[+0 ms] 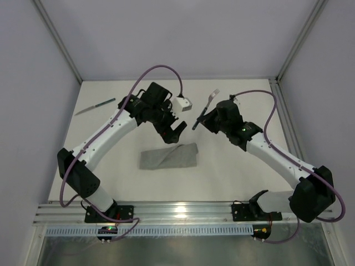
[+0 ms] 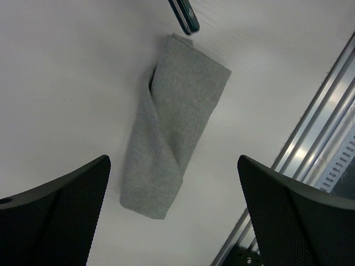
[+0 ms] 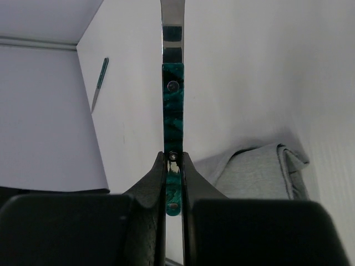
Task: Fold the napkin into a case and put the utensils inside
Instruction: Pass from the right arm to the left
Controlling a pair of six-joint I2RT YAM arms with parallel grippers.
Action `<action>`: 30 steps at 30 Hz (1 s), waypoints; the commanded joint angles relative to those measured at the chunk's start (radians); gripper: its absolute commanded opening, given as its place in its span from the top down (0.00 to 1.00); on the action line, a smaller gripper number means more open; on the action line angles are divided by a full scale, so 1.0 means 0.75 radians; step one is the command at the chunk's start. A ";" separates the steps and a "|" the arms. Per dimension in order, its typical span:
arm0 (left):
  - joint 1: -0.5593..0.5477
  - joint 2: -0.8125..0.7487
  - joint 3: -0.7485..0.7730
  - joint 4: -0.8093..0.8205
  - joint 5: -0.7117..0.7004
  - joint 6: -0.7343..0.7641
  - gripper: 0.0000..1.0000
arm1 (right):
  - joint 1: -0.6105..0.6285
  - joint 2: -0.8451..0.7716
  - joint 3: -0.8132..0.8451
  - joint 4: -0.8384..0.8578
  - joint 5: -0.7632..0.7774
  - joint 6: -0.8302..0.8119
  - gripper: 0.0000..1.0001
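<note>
The grey napkin (image 1: 169, 157) lies folded into a narrow case with a diagonal flap across it (image 2: 175, 127), flat on the table between the arms. My left gripper (image 1: 174, 134) hovers open high above the table, nothing between the wide-spread fingers (image 2: 55, 216). My right gripper (image 1: 202, 118) is shut on the teal handle of the fork (image 3: 172, 111), silver tines (image 1: 213, 95) pointing away, raised beyond the napkin's right end. The handle's tip shows in the left wrist view (image 2: 184, 14). The knife (image 1: 95, 106) lies at the table's far left (image 3: 99, 83).
A small white block (image 1: 183, 103) sits on the left arm's wrist by the cable. An aluminium rail (image 1: 177, 210) runs along the near edge, also seen as the rail (image 2: 319, 122) right of the napkin. White walls enclose the table's left, back and right.
</note>
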 commanded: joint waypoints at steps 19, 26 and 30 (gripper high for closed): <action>-0.001 0.082 0.037 0.229 0.074 -0.201 0.23 | 0.284 0.019 0.096 0.121 0.100 0.312 0.97; 0.003 0.092 0.033 0.257 0.096 -0.197 0.59 | 0.298 0.029 0.084 0.136 0.053 0.303 0.97; 0.001 0.097 0.037 0.237 0.113 -0.187 0.89 | 0.298 0.031 0.041 0.134 0.018 0.314 0.97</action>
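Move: The left hand is empty and wide open. The fork it goes for has its middle some 12 cm ahead and 15 cm to the right, about level in height, with the handle end much nearer. From the right hand, which already grips that handle, the left gripper stands about 13 cm left and 8 cm back at like height. The folded napkin lies on the table almost straight beneath the left hand, roughly 20 cm down. Right hand carries the fork about 8 cm left, slightly back; left eases 3 cm right, pinching the handle end. ##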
